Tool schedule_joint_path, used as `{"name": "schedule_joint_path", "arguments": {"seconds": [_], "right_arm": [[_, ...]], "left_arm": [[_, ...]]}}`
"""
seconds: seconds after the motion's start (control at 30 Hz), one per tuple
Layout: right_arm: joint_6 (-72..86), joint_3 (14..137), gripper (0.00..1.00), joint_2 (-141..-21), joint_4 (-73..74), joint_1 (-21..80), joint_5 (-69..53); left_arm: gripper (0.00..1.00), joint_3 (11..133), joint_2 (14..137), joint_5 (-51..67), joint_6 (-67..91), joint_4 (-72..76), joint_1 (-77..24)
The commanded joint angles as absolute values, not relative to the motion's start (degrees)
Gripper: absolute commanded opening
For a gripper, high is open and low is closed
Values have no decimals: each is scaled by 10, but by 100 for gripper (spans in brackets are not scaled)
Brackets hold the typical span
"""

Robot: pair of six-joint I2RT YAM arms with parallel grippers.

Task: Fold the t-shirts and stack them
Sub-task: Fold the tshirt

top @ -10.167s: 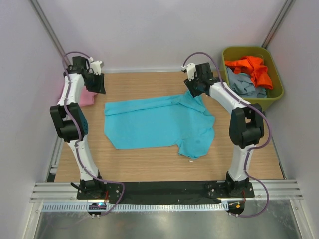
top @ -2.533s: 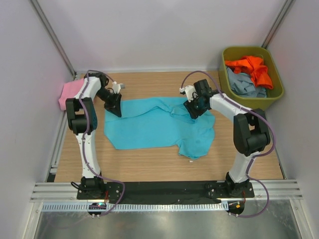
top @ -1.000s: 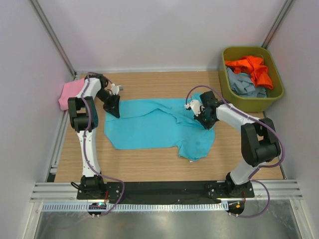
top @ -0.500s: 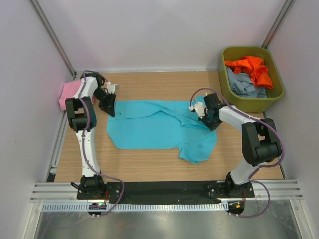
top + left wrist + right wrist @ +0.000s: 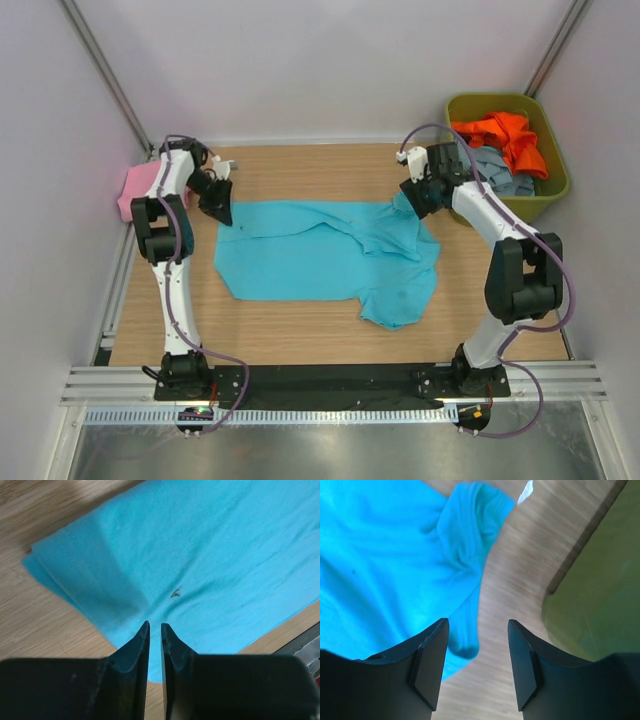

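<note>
A large turquoise t-shirt (image 5: pixel 310 255) lies spread on the wooden table, its near right part still rumpled. My left gripper (image 5: pixel 220 213) is at its far left corner. In the left wrist view that gripper (image 5: pixel 154 624) is shut on the turquoise cloth (image 5: pixel 210 555), whose creases run into the fingertips. My right gripper (image 5: pixel 415 200) hangs open over the shirt's far right corner. Between its fingers (image 5: pixel 477 622) I see only the cloth's edge (image 5: pixel 380 570) and bare wood. A pink t-shirt (image 5: pixel 137 185) lies at the far left edge.
The olive-green bin (image 5: pixel 530 207) stands at the far right and holds an orange t-shirt (image 5: pixel 505 135) and a grey-blue one (image 5: pixel 490 172). Its wall (image 5: pixel 600 605) is close to the right gripper. White walls close in the table on three sides.
The right gripper opened, let go of the turquoise shirt and moved back toward the bin. The left gripper came down to the shirt's far left corner and shut.
</note>
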State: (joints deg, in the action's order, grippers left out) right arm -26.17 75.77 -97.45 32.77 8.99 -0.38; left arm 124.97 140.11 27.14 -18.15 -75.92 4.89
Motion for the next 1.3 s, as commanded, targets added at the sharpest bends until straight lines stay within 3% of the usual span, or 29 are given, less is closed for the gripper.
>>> {"name": "schedule_joint_path", "arguments": {"seconds": [0.0,0.33,1.0,1.27], "right_arm": [[-223,791,56,-1028,315,84,-31],[-203,853,55,-1131,290,65,-56],[-168,1026,55,-1229,319,62,-115],[-169,934,54,-1167,318,62,-98]], "left_arm": [[15,1254,1388,314,-177,-802,44],[15,1179,1352,327,-182,-788,37],[15,1190,1376,341,-163,-786,22],[14,1165,1373,301,-178,-780,18]]}}
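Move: Roughly 12 cm ahead of the right hand, 3 cm left and 10 cm below lies the bunched far-right corner of the blue t-shirt; a white scrap sits some 4 cm right of that corner and 2 cm farther out. The green basket is about 14 cm ahead and 19 cm right of the hand. The left hand's target, by the dark mark on the cloth, is about 2 cm back, 3 cm right and 3 cm below; the shirt's far-left corner is 4 cm ahead, 3 cm left. Reaching forward about 9 cm towards the bunched corner, the open right hand first dips some 8 cm, then swings outward and up, and finally sinks again with a small pull back, fingers staying open. The nearly shut left hand comes back, down and rightward, about 4 cm each back and right, pressing its tips down on the cloth beside the dark mark. ##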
